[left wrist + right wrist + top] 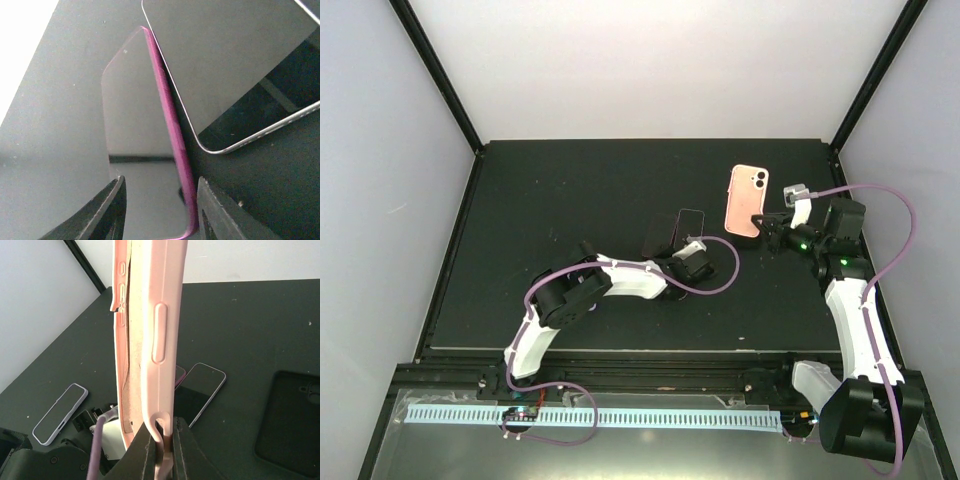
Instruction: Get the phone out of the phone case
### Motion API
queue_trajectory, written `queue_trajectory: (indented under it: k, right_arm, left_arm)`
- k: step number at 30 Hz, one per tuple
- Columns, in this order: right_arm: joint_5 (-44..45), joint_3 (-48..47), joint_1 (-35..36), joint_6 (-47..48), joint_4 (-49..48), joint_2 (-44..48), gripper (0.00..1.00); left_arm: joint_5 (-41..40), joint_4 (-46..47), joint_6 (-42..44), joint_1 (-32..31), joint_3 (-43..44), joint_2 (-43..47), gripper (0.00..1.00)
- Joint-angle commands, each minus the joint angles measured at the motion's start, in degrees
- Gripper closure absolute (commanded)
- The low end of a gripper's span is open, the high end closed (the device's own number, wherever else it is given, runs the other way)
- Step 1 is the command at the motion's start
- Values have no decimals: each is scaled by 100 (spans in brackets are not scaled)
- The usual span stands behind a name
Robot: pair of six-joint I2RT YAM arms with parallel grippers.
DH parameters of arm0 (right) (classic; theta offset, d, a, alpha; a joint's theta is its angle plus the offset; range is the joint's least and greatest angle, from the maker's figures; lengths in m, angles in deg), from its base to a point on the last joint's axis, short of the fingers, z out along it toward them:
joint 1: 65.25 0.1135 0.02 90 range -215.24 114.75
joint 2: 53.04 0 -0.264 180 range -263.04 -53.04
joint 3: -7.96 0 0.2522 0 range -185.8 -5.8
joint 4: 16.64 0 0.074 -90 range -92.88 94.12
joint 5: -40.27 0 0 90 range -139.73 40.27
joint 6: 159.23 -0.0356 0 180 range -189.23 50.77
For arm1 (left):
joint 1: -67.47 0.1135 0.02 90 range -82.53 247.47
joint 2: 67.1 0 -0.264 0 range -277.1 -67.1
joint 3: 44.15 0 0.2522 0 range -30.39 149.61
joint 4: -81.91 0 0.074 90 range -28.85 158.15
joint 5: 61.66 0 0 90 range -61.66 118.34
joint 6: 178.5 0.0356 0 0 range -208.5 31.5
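Observation:
My right gripper (760,222) (164,432) is shut on the bottom edge of the salmon-pink phone case (747,200) (150,330). It holds the case upright above the mat, and the pale inner lining shows with no phone in it. A phone with a magenta edge (140,150) (658,238) lies flat on the dark mat. My left gripper (682,252) (160,182) is over the phone's near end, jaws apart, with the right finger (215,210) close beside the magenta edge.
A second phone with a silver rim (225,65) (200,390) (690,225) lies just beside the magenta-edged one. A lavender-rimmed phone (60,412) lies further left in the right wrist view. A black case (292,420) lies to the right there. White walls enclose the mat (570,190).

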Motion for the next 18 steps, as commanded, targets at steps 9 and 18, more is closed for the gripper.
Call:
queue_trajectory:
  k: [9, 18]
  right_arm:
    - [270, -1, -23, 71, -174, -97, 99]
    - [1844, -1217, -77, 858, 1299, -1149, 99]
  left_arm:
    - [376, -286, -620, 29, -61, 712, 35]
    - [2056, -886, -1538, 20, -1041, 3105, 30]
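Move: The pink-edged phone lies tilted at the left fingertips, its near right corner between the pads; its middle is about 7 cm ahead of that hand, 3 cm left and 2 cm below. The silver-edged phone is some 8 cm ahead and 5 cm right, 3 cm below. From the right hand, holding the pink case, the black case lies roughly 9 cm ahead, 2 cm left and 23 cm below. Open the left fingers wider to let the pink-edged phone's corner go, staying almost still at first, then lift straight off it about 8 cm, easing some 3 cm back and rolling the hand's left side down about 20 degrees. Late on, swing the right gripper forward, right and down, a few centimetres each way, turning slightly clockwise and keeping its pinch on the pink case. ##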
